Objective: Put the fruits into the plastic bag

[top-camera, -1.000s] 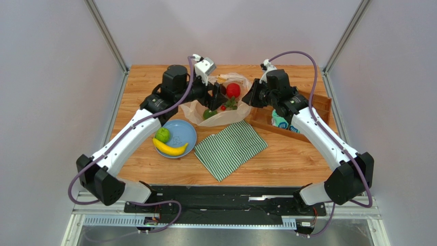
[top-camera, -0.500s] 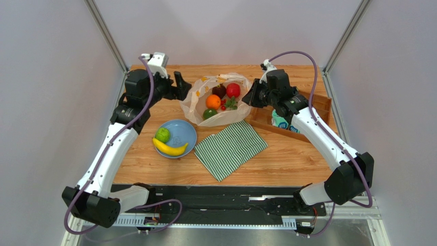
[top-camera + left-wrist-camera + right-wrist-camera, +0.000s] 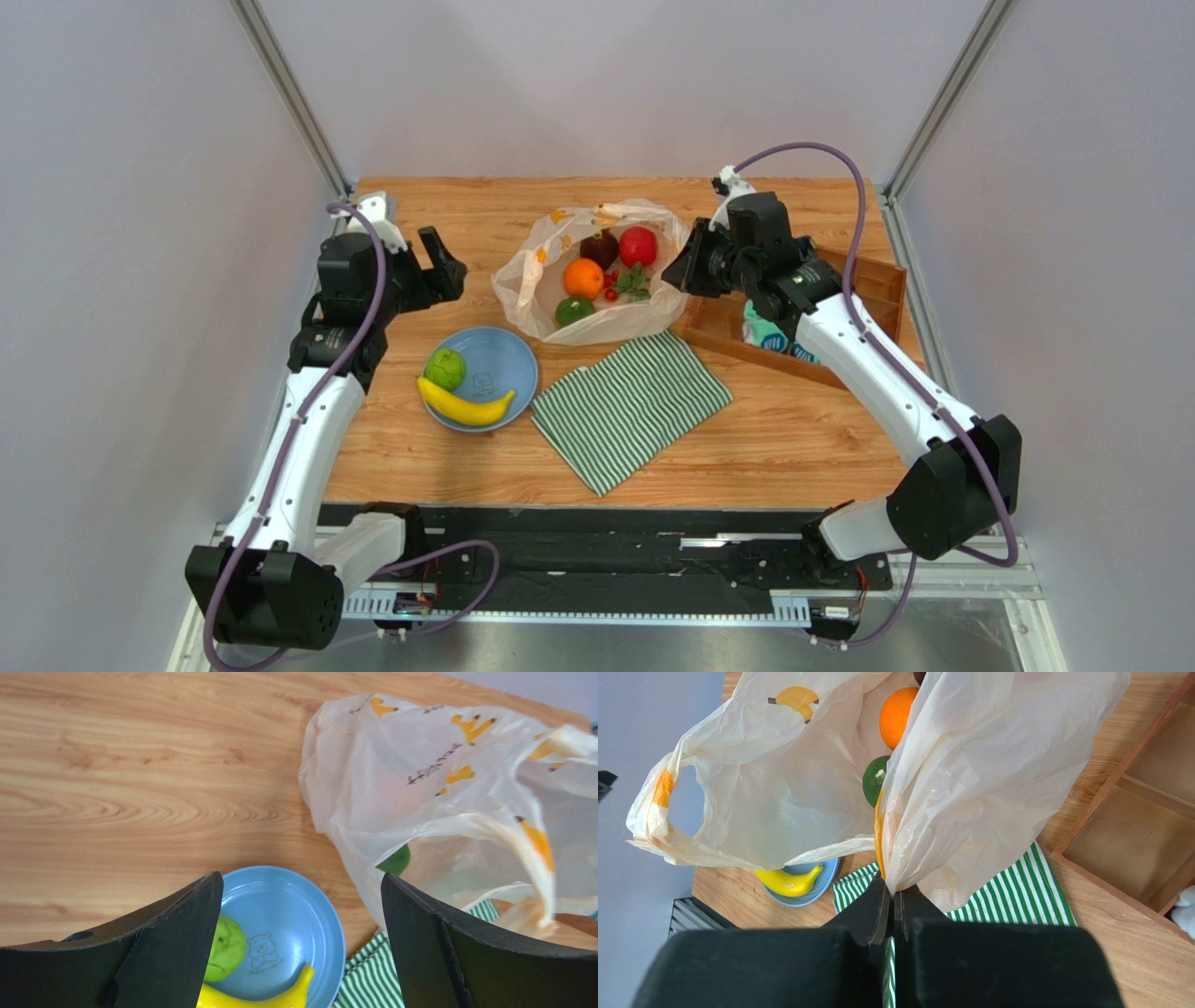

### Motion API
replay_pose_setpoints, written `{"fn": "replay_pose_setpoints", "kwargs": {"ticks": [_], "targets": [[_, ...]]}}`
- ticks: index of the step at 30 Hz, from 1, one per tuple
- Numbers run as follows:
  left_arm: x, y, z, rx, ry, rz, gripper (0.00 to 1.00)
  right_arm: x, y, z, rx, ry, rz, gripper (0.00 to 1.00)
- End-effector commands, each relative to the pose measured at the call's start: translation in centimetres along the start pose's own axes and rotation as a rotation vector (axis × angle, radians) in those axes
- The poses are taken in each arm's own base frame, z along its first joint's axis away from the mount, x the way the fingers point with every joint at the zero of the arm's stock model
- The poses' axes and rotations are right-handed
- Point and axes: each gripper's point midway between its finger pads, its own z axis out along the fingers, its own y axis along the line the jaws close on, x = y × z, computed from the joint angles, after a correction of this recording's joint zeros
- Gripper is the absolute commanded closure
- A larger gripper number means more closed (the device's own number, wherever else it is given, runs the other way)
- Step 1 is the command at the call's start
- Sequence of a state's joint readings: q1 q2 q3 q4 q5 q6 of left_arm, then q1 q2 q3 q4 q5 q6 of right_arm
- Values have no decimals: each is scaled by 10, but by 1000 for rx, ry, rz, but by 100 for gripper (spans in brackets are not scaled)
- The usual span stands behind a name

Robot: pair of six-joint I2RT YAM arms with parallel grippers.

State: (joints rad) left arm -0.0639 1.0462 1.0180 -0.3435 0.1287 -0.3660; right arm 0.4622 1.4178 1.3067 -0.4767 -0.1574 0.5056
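The plastic bag (image 3: 528, 289) lies open at the back centre with an orange (image 3: 582, 277), a red apple (image 3: 638, 247), a dark fruit (image 3: 601, 248), a green fruit (image 3: 571, 311) and small red berries (image 3: 613, 293) inside. My right gripper (image 3: 683, 272) is shut on the bag's right edge (image 3: 990, 763) and holds it up; its closed jaws (image 3: 893, 892) pinch the film. On a blue plate (image 3: 508, 357) lie a green apple (image 3: 445, 368) and a banana (image 3: 466, 406). My left gripper (image 3: 438, 266) hangs open and empty left of the bag, above the plate's far rim (image 3: 295, 903).
A green-striped cloth (image 3: 631, 406) lies in front of the bag, partly under it. A wooden tray (image 3: 842, 287) with rolled socks (image 3: 769, 333) sits at the right, under my right arm. Metal frame posts stand at both back corners.
My left arm has drawn back leftward out of the bag's mouth, open and empty. The orange now shows inside the bag. The right arm has not moved.
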Motion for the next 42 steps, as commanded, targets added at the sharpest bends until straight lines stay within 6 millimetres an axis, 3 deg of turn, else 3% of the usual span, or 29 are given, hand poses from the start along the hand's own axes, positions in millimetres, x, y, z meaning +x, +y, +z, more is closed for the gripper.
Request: {"fn": "replay_pose_setpoints", "kwargs": {"ticks": [1, 10, 17, 23, 33, 42], "targets": [[27, 27, -1, -114, 51, -20, 9, -4, 5, -5, -10, -22, -11, 100], [51, 49, 5, -205, 124, 21, 11, -5, 4, -3, -16, -24, -5, 100], [95, 59, 31, -286, 303, 72, 12, -3, 7, -1, -29, -16, -5, 100], [119, 74, 43, -338, 361, 64, 11, -3, 5, -4, -16, -19, -15, 100], [154, 87, 50, -379, 488, 47, 10, -2, 7, -1, -27, -13, -8, 100], [168, 93, 47, -411, 508, 21, 10, -1, 6, -2, -31, -11, -6, 100]]}}
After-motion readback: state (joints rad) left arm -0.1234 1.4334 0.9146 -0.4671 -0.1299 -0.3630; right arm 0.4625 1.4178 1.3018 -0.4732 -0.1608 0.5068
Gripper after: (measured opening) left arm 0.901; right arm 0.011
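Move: The wrinkled green fruit lies about 23 cm below the left hand, some 4 cm back and 4 cm to its left. From that fruit, the banana is about 6 cm nearer the base and 4 cm to the right. The plate's middle sits roughly 2 cm back and 6 cm right of the fruit. The held-open bag is some 15 cm ahead of the left hand and 24 cm to its right. From the right hand, the green fruit is about 38 cm left and 3 cm back, 21 cm lower. Towards the green fruit on the plate, the left hand comes down some 19 cm, almost straight, with its fingers staying wide open and tipping about 35 degrees further downward. It ends close over the fruit without closing on it. The right hand stays put, still pinching the bag's rim. ##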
